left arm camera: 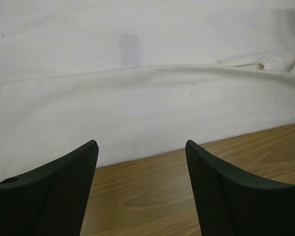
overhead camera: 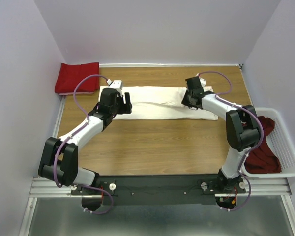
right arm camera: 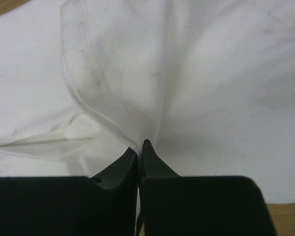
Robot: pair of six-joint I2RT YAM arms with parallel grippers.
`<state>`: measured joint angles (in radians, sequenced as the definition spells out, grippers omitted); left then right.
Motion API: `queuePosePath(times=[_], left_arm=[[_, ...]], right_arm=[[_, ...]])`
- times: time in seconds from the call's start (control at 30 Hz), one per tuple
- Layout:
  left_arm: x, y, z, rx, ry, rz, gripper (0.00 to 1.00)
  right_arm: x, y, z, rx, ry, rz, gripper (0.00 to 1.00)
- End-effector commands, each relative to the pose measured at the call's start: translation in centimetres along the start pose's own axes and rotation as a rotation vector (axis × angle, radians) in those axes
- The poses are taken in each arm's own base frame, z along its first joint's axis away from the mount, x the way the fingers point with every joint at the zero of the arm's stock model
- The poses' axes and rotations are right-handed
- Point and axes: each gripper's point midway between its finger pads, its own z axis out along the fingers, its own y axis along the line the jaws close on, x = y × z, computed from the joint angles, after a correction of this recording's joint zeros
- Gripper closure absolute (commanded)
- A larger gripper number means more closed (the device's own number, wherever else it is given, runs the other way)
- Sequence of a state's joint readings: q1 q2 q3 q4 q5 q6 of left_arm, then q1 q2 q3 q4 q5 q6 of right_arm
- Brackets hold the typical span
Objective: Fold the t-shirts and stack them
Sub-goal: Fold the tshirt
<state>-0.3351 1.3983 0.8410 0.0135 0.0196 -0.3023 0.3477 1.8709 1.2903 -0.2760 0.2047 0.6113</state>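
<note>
A cream-white t-shirt (overhead camera: pixel 152 101) lies folded into a long strip across the far middle of the wooden table. My right gripper (right arm camera: pixel 140 147) is shut on a pinch of its cloth (right arm camera: pixel 128 88) near the strip's right end (overhead camera: pixel 189 101). At the strip's left end my left gripper (overhead camera: pixel 124 104) stands open, its fingers (left arm camera: pixel 64 182) just off the shirt's near edge (left arm camera: pixel 147 123) over bare wood, holding nothing. A bright red t-shirt (overhead camera: pixel 77 77) lies folded at the far left corner. A dark red t-shirt (overhead camera: pixel 263 147) fills the basket at the right.
The white lattice basket (overhead camera: pixel 287 147) sits past the table's right edge. Purple-grey walls close in the back and both sides. Bare wood (overhead camera: pixel 157 147) stretches between the shirt and the arm bases. A metal rail (overhead camera: pixel 157 187) runs along the near edge.
</note>
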Motion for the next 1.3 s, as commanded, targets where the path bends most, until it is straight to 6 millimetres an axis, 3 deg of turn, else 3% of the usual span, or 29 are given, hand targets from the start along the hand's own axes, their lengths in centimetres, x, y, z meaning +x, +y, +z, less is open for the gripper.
queuePosePath(times=[0.0, 0.13, 0.27, 0.47, 0.63, 0.73, 0.83, 0.93, 1.0, 1.03, 1.1, 1.13, 1.2, 1.23, 1.27], left_arm=[[-0.8, -0.5, -0.5, 0.015, -0.03, 0.011, 0.21], [-0.7, -0.5, -0.4, 0.017, -0.027, 0.011, 0.21], [-0.6, -0.4, -0.4, 0.015, -0.025, 0.009, 0.21], [-0.5, -0.5, -0.2, 0.021, -0.019, 0.007, 0.21], [-0.2, -0.5, -0.1, 0.021, -0.011, 0.007, 0.21], [0.0, -1.0, 0.0, 0.027, -0.008, 0.007, 0.21], [-0.1, -2.9, 0.3, 0.074, 0.001, -0.009, 0.21], [-0.5, -6.8, 0.8, 0.15, -0.004, -0.005, 0.21], [0.5, -9.3, 1.6, 0.2, 0.032, 0.01, 0.21], [-0.6, -10.6, 1.9, 0.224, 0.017, 0.004, 0.21], [0.2, -12.3, 3.0, 0.262, 0.05, 0.005, 0.21], [-0.9, -14.1, 3.1, 0.299, 0.035, -0.003, 0.21], [-0.3, -15.8, 4.0, 0.341, 0.067, -0.024, 0.22], [-1.3, -17.5, 4.0, 0.38, 0.05, -0.031, 0.22], [-0.4, -18.1, 4.9, 0.383, 0.085, -0.059, 0.22]], right_arm=[[0.3, 0.0, 0.0, -0.036, -0.078, 0.176, 0.87], [1.9, -1.1, 0.3, -0.043, -0.078, 0.241, 0.85], [1.3, -1.1, 0.3, -0.045, -0.094, 0.151, 0.74], [0.5, -2.6, 0.2, 0.024, -0.137, 0.087, 0.67], [2.7, -3.5, 0.7, 0.028, -0.079, 0.146, 0.67], [3.1, -3.5, 0.5, 0.019, -0.07, 0.17, 0.67], [3.1, -3.1, 0.1, -0.007, -0.063, 0.181, 0.68], [2.8, -2.4, -0.4, -0.043, -0.065, 0.186, 0.67], [2.8, -2.5, -0.8, -0.044, -0.071, 0.195, 0.67], [2.4, -2.6, -1.1, -0.044, -0.083, 0.207, 0.67], [2.0, -2.6, -1.3, -0.06, -0.102, 0.223, 0.67], [1.9, -2.5, -1.6, -0.071, -0.104, 0.228, 0.67], [1.8, -2.6, -1.7, -0.076, -0.105, 0.232, 0.67], [2.1, -2.6, -1.8, -0.084, -0.1, 0.233, 0.67], [2.0, -2.7, -1.9, -0.087, -0.1, 0.235, 0.67]])
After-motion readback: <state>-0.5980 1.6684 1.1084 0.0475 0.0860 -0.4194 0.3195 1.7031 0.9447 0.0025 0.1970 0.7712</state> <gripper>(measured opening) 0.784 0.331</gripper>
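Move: Pinched in the right fingers is the end of the shirt's sleeve. The spot it goes to on the shirt's near panel lies some 3 cm back, 1 cm to the right and 5 cm below; the shirt's right end is about 14 cm to the right and level with the hand, its near edge about 6 cm straight back. From the left hand, the sleeve end is roughly 28 cm to the right, 4 cm ahead and 7 cm lower. Drawing back and down about 4 cm, the right hand lays the sleeve end onto the near panel while its fingers part to about a third open and let go; it hovers with small shifts there, then lifts some 2 cm. Late on, the left hand, open and empty, sweeps about 15 cm rightward over the shirt towards the sleeve, turning some 15 degrees clockwise. ##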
